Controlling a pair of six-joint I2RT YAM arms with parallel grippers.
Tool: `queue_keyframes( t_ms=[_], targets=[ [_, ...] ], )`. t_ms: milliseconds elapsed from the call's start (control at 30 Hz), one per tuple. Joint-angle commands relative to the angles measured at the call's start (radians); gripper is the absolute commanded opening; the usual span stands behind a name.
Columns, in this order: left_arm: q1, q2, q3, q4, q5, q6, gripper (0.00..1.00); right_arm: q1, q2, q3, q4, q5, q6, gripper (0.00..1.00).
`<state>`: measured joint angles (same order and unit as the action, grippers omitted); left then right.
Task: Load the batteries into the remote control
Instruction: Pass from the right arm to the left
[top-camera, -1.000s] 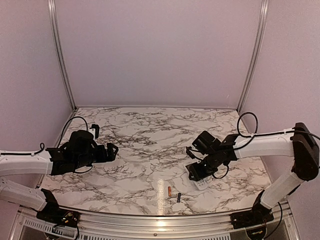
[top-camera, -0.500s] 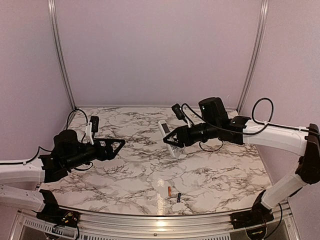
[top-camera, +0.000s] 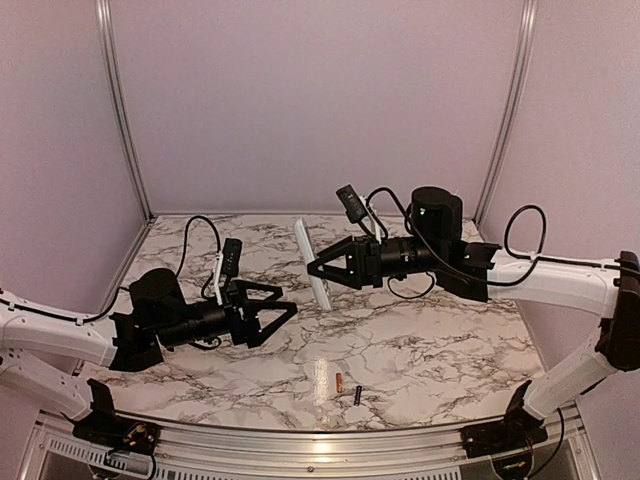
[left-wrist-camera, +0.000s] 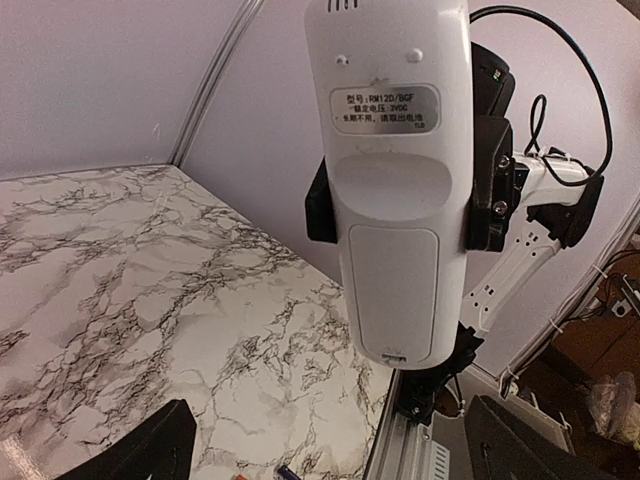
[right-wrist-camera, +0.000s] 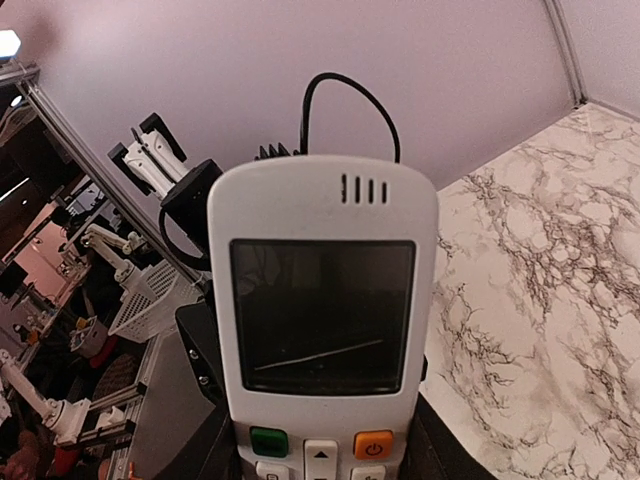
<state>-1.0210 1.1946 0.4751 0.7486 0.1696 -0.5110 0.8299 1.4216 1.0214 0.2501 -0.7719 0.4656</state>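
Note:
My right gripper (top-camera: 327, 268) is shut on the remote control (top-camera: 306, 243), a white handset held upright in the air over the table's middle. The right wrist view shows its dark screen (right-wrist-camera: 322, 310) and buttons, with my right gripper (right-wrist-camera: 325, 465) clamping its sides. The remote control's (left-wrist-camera: 392, 190) labelled back faces the left wrist view. My left gripper (top-camera: 284, 312) is open, just left of and below the remote, holding nothing. The batteries, one orange (top-camera: 339, 383) and one black (top-camera: 357, 394), lie side by side near the front edge.
A thin streak of glare shows just left of the batteries. The marble table (top-camera: 430, 340) has a metal rail (top-camera: 320, 440) along its front edge. Lilac walls close in the back and both sides.
My right arm has lifted the remote off the table, carried it left and turned it upright. My left arm has swung right and higher toward it, still open.

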Motion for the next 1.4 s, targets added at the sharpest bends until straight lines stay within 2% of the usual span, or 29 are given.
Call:
queue_keyframes(
  t_ms=[0, 233, 467, 567, 933, 1067, 1200, 1367],
  targets=[
    [-0.065, 0.078, 0.075, 0.104, 0.016, 0.035, 0.98, 0.046, 0.019, 0.025, 0.095, -0.039, 0.018, 0.44],
    [-0.135, 0.130, 0.099, 0.194, -0.003, 0.052, 0.97, 0.070, 0.022, -0.005, 0.176, -0.035, 0.053, 0.43],
    [-0.147, 0.179, 0.128, 0.234, -0.024, 0.045, 0.91, 0.079, 0.030, -0.029, 0.264, -0.044, 0.103, 0.42],
    [-0.147, 0.189, 0.132, 0.256, -0.029, 0.041, 0.87, 0.080, 0.036, -0.039, 0.296, -0.052, 0.122, 0.42],
    [-0.147, 0.201, 0.150, 0.260, -0.060, 0.032, 0.62, 0.081, 0.034, -0.059, 0.327, -0.061, 0.135, 0.43],
    [-0.146, 0.192, 0.151, 0.222, -0.087, 0.041, 0.52, 0.080, 0.015, -0.057, 0.288, -0.043, 0.109, 0.50],
    [-0.146, 0.168, 0.153, 0.147, -0.122, 0.071, 0.44, 0.070, -0.011, -0.046, 0.218, -0.013, 0.074, 0.70],
    [-0.146, 0.127, 0.167, -0.006, -0.212, 0.139, 0.43, 0.030, -0.059, -0.036, 0.081, 0.047, 0.026, 0.92]
  ],
)
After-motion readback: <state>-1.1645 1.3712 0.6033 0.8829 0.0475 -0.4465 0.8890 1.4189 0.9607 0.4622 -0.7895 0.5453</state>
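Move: The remote control, upright in the right hand's grip, has its middle about 7 cm to the right of the empty left hand, 4 cm ahead and 6 cm higher. From the right hand, the left gripper is some 7 cm left, 4 cm back and 6 cm down. On the table, roughly 30 cm below the right hand, lie the orange battery, 9 cm back and 5 cm right, and the black battery, 11 cm back and 9 cm right. Left hand goes about 5 cm right, pinches the remote's lower end; right hand eases back 3 cm, opens. ##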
